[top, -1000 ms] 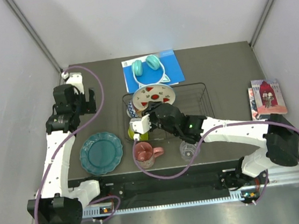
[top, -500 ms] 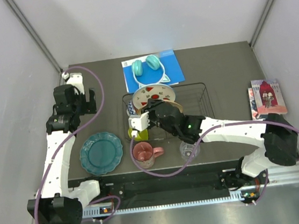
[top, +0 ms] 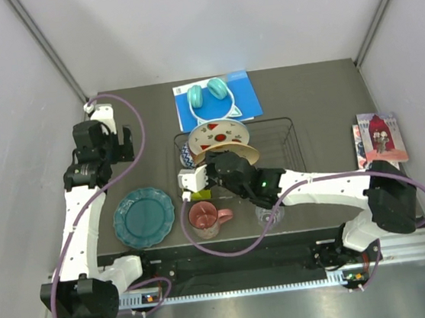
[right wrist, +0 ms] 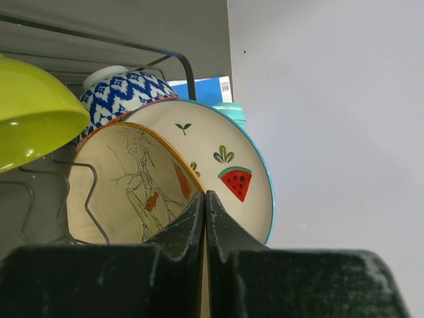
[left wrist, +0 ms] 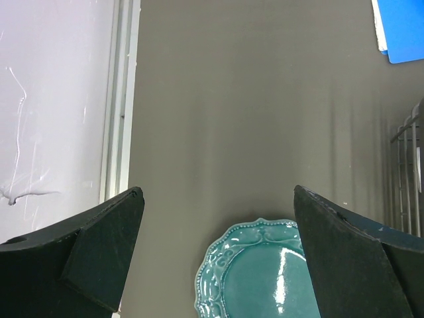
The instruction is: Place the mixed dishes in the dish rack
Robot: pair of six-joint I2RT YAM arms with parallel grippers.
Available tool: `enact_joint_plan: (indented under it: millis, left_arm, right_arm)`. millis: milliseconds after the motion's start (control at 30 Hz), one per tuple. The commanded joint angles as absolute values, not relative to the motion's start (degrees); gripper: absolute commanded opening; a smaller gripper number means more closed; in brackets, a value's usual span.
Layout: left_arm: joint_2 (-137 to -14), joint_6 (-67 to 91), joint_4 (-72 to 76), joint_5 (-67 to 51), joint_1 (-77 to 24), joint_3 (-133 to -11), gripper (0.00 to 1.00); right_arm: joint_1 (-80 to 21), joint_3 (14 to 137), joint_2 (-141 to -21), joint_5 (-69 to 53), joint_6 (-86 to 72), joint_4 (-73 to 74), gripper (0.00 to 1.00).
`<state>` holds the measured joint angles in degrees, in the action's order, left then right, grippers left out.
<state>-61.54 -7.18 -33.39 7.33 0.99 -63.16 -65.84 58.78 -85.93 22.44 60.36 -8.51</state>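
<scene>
The black wire dish rack (top: 281, 145) holds the watermelon plate (top: 219, 135), the cream-orange floral plate (top: 244, 154) leaning in front of it, the small patterned bowl (top: 186, 156) and the lime-green bowl (top: 186, 189). In the right wrist view the floral plate (right wrist: 126, 185) stands on edge before the watermelon plate (right wrist: 232, 172). My right gripper (right wrist: 205, 193) is shut, its tips at the floral plate's rim, low over the rack's left end (top: 211, 163). The teal plate (top: 144, 217), pink mug (top: 204, 218) and clear glass (top: 267, 214) sit on the table. My left gripper (left wrist: 218, 252) hangs open above the teal plate (left wrist: 265, 278).
Teal cat-ear headphones (top: 209, 94) lie on a blue book (top: 238, 104) behind the rack. A picture book (top: 380, 138) rests at the table's right edge. White walls close in on the left, the right and the back.
My right gripper opened wider, then shut, and slid a little left along the rack. The floral plate now shows leaning free behind it. The left arm barely moved.
</scene>
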Motion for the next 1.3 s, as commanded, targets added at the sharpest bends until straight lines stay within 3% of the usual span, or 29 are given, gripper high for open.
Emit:
enact_joint_plan:
  millis: [0,500,567,633,667,833,900,933,967,1100,1267]
  left_arm:
    - [-61.1,-6.7,-30.1,7.5,1.3,-64.1,0.99]
    - [-60.3,-6.3,-29.4,7.2,1.4,-62.8,0.99]
    - [-60.5,-6.2,-29.4,7.2,1.4,-62.8,0.99]
    - [-60.6,-6.2,-29.4,7.3,1.5,-62.8,0.99]
    - [-60.6,-6.2,-29.4,7.4,1.4,-62.9,0.99]
    - [-60.3,-6.4,-29.5,7.5,1.4,-63.1,0.99]
    - [-60.2,-6.5,-29.4,7.5,1.5,-62.7,0.99]
    - [-60.2,-6.4,-29.5,7.5,1.4,-62.4,0.99]
    - [-60.0,-6.5,-29.4,7.5,1.4,-62.1,0.99]
    - [-59.9,-6.4,-29.3,7.1,1.4,-61.9,0.99]
    - [-60.1,-6.3,-29.2,7.1,1.5,-62.3,0.99]
  right_arm:
    - [-67.7,58.4,-85.3,22.1,58.1,-9.7,0.00]
    - [-70.1,54.9,-83.3,22.4,53.8,-8.7,0.00]
    - [-71.0,55.6,-83.1,23.6,53.5,-9.0,0.13]
    - [-72.1,57.7,-83.1,25.5,53.5,-9.1,0.36]
    - [-72.7,58.8,-83.1,26.4,53.4,-8.9,0.43]
    - [-75.8,67.2,-80.8,31.4,49.7,-4.8,0.60]
    - [-76.0,69.0,-77.5,32.8,46.9,-4.9,0.73]
    - [-75.8,69.2,-76.1,34.3,43.1,-5.1,0.81]
    - [-75.3,69.0,-74.5,35.7,41.7,-5.8,0.99]
    - [-72.6,64.6,-64.6,46.6,31.7,-10.8,1.00]
    - [-59.3,61.3,-59.0,57.2,4.2,3.7,1.00]
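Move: The cream plate is still pinched near its upper rim by the right fingers; its slot in the dish rack lies about 9 cm below that hand, some 3 cm right and 2 cm back. The watermelon plate stands roughly 6 cm ahead, 3 cm right and 5 cm lower. About 10 cm below are the lime bowl, 7 cm left and 4 cm back, and the blue-patterned bowl, 8 cm left and 5 cm ahead. From the left hand the slot is around 35 cm right, 7 cm back and 11 cm down. The cream plate is eased down about 3.5 cm and a little back into the rack slot by the right hand, whose fingers then open and let go of the rim. The hand backs off a few centimetres towards the robot, then climbs quickly by over 20 cm while swinging right, away from the plates, rolling some 50 degrees left side up and turning clockwise, fingers wide open. ##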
